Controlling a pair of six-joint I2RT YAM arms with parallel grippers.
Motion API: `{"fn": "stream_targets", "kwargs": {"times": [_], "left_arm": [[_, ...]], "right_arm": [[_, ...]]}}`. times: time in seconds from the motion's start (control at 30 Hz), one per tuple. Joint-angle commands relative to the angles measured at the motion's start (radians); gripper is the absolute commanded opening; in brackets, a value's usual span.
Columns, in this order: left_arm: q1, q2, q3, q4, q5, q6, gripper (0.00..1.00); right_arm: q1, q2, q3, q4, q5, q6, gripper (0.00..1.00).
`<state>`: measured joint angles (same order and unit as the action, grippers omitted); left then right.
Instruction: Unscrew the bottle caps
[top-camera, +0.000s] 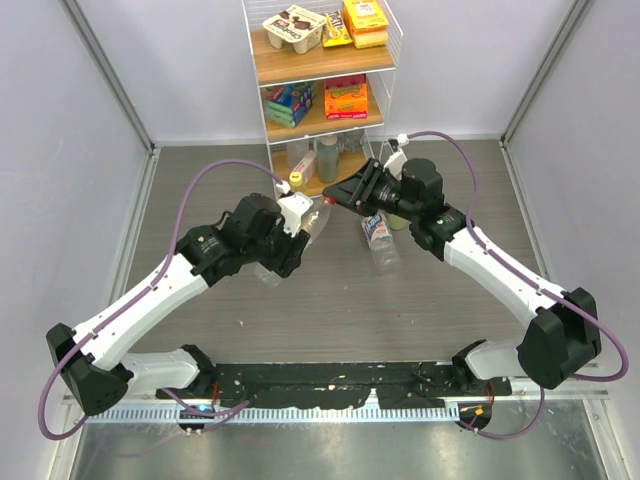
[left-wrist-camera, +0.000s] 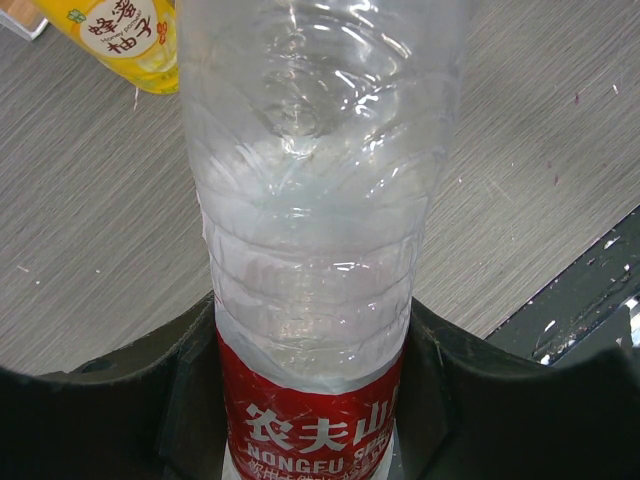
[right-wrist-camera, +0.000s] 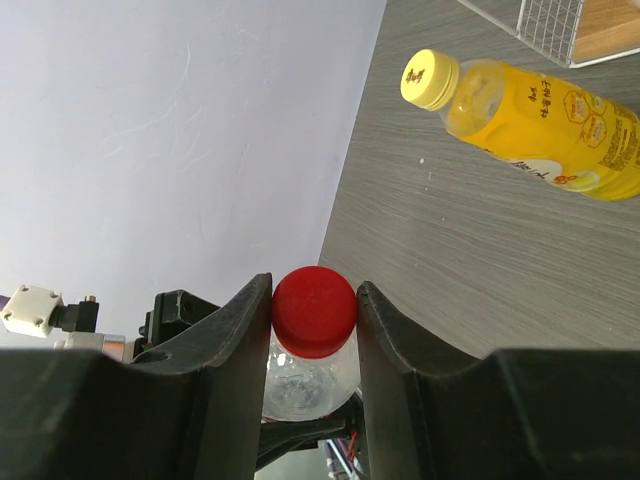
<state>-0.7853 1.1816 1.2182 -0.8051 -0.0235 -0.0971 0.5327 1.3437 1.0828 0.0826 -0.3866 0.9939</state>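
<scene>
My left gripper (top-camera: 296, 232) is shut on the body of the clear bottle with the red label (left-wrist-camera: 318, 210), gripping at the label (left-wrist-camera: 310, 420), and holds it tilted above the table. My right gripper (right-wrist-camera: 314, 300) is shut on that bottle's red cap (right-wrist-camera: 315, 310), both fingers touching it; in the top view the right gripper (top-camera: 337, 197) meets the bottle's neck. The yellow-orange juice bottle (right-wrist-camera: 540, 125) stands on the table with its yellow cap (right-wrist-camera: 430, 78) on. The clear bottle with the blue-white label (top-camera: 378, 240) lies below the right wrist; I cannot make out its cap.
A wire rack (top-camera: 320, 90) with wooden shelves of snacks and bottles stands at the back centre, right behind both grippers. The yellow cap also shows in the top view (top-camera: 296, 180) by the rack's foot. Grey walls close in on both sides.
</scene>
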Motion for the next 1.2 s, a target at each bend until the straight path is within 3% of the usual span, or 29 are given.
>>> {"fn": "stream_targets", "kwargs": {"times": [0.0, 0.2, 0.57, 1.17], "left_arm": [[-0.005, -0.005, 0.033, 0.015, -0.003, -0.010, 0.19], [-0.005, -0.025, 0.064, 0.021, 0.019, -0.026, 0.15], [-0.005, -0.033, 0.181, 0.015, 0.201, -0.092, 0.10], [-0.005, -0.106, 0.192, 0.231, 0.628, -0.237, 0.00]], "right_arm": [[0.009, -0.020, 0.048, 0.045, -0.032, -0.050, 0.02], [0.007, -0.049, 0.085, 0.040, -0.064, -0.086, 0.02], [0.009, -0.124, 0.086, 0.151, -0.155, -0.107, 0.02], [0.007, -0.236, 0.134, 0.249, -0.422, -0.227, 0.02]]}}
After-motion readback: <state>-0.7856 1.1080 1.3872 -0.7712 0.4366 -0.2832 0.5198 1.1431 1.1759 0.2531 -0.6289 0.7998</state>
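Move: The right hand already pinches the red cap, right at its finger point. That cap lies about 10 cm ahead, 8 to the right and 8 above the left hand, which already grips the tilted bottle by its red label. From the right hand, the yellow bottle stands 8 cm ahead, 8 left and 20 lower; the blue-label bottle lies 5 ahead, 12 right and 27 down; the green squeeze bottle stands 11 ahead, 17 right and 21 lower. Upward and back towards the robot, both hands carry the bottle together, the left rising about 11 cm and drifting right, the right about 15. On the way they counter-turn about the bottle's length, some 60 degrees between them, the right going counter-clockwise as seen from the cap end. Both keep their hold, right on the cap, left on the label. ##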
